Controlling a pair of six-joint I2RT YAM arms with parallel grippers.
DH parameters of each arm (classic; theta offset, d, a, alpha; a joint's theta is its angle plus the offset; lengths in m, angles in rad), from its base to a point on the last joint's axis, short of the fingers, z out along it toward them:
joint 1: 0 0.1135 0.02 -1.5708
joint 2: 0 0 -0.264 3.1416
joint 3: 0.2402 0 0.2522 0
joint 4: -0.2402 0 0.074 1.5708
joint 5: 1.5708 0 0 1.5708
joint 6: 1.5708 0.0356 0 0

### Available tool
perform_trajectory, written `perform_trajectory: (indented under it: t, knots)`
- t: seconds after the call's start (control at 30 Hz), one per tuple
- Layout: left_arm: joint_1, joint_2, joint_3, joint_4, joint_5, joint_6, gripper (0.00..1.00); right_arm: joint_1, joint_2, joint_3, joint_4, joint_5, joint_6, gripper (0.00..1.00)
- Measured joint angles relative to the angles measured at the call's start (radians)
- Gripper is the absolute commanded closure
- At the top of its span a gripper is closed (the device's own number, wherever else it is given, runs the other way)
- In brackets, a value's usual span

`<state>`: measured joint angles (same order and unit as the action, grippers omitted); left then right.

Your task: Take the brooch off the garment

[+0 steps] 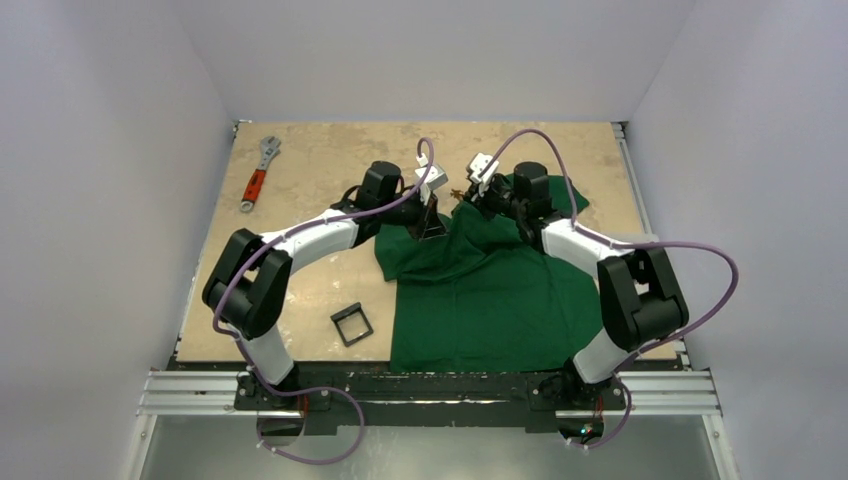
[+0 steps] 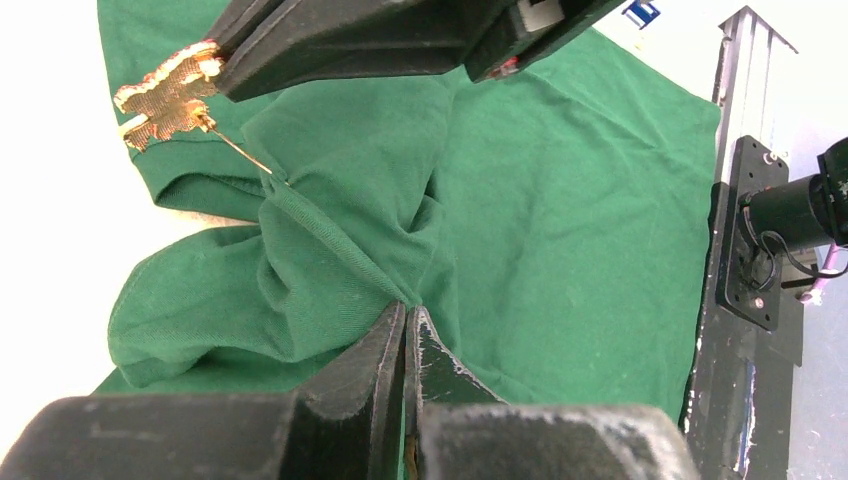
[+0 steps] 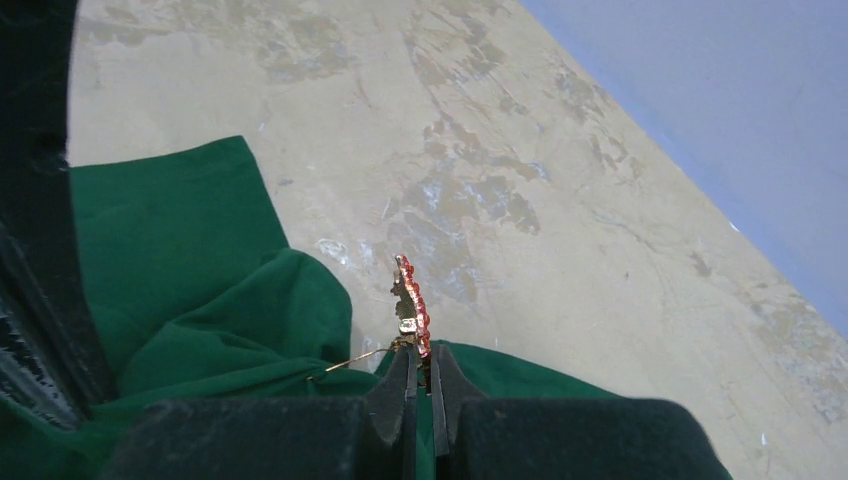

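Observation:
The garment (image 1: 490, 290) is a dark green T-shirt spread over the middle and right of the table. My left gripper (image 2: 411, 312) is shut on a raised fold of its cloth (image 2: 330, 250). The brooch (image 3: 411, 300) is a small red jagged leaf with a gold back (image 2: 165, 100). It stands edge-on in my right gripper (image 3: 421, 358), which is shut on its lower end. Its thin pin (image 2: 240, 150) still runs into the cloth ridge. In the top view both grippers meet at the shirt's far edge, the left (image 1: 432, 218) beside the right (image 1: 468, 193).
A red-handled wrench (image 1: 258, 177) lies at the far left of the table. A small black square frame (image 1: 351, 324) sits near the front, left of the shirt. The metal rail (image 1: 430, 392) with the arm bases runs along the near edge.

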<state>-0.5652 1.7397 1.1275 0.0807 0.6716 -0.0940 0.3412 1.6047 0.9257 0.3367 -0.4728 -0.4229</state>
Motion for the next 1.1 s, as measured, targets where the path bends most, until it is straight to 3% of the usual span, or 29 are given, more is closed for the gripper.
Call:
perform_trajectory:
  t: [0.37, 0.4, 0.5, 0.63, 0.8, 1.0, 1.1]
  knots:
    - [0.0, -0.001, 0.0, -0.023, 0.019, 0.002, 1.0, -0.014, 0.085, 0.037, 0.03, 0.075, -0.025, 1.0]
    - [0.0, -0.001, 0.0, -0.025, 0.019, 0.005, 0.96, -0.021, 0.098, 0.057, 0.02, 0.076, -0.02, 1.0]
    - [0.0, -0.005, -0.01, -0.02, 0.017, 0.014, 0.6, -0.053, 0.134, 0.142, -0.044, 0.058, 0.026, 1.0]
    - [0.014, -0.038, -0.044, -0.013, 0.009, 0.028, 0.45, -0.13, 0.185, 0.319, -0.171, -0.017, 0.151, 1.0]
    - [0.066, -0.125, -0.059, -0.007, -0.007, 0.072, 0.39, -0.198, 0.119, 0.346, -0.283, -0.095, 0.252, 1.0]
    - [0.109, -0.246, -0.072, -0.008, -0.022, 0.133, 0.38, -0.154, -0.076, 0.32, -0.397, -0.189, 0.307, 1.0]
    - [0.128, -0.3, -0.095, -0.018, -0.023, 0.133, 0.38, -0.155, -0.175, 0.322, -0.38, -0.274, 0.453, 1.0]
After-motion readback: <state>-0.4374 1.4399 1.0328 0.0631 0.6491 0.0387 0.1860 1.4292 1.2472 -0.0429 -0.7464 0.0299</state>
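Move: The brooch is still in the right fingers, its middle about 2 cm left and 1 cm ahead of their tips. Its pin enters the garment some 2 cm back and 3 cm left of the right hand, 1 cm lower. The fold pinched by the left fingers lies about 9 cm back and 7 cm left of the right hand, nearly level. From the left hand the brooch is about 9 cm ahead and 4 cm right, with that fold between its tips. The brooch, kept pinched in the shut right fingers, is drawn forward some 7 cm and rightward away from the held fold, dipping slightly at first, then lifted about 15 cm while swinging back, the wrist turning some 25 degrees. The left hand holds the cloth nearly still, then opens well over halfway, lets go and retreats up and left. ##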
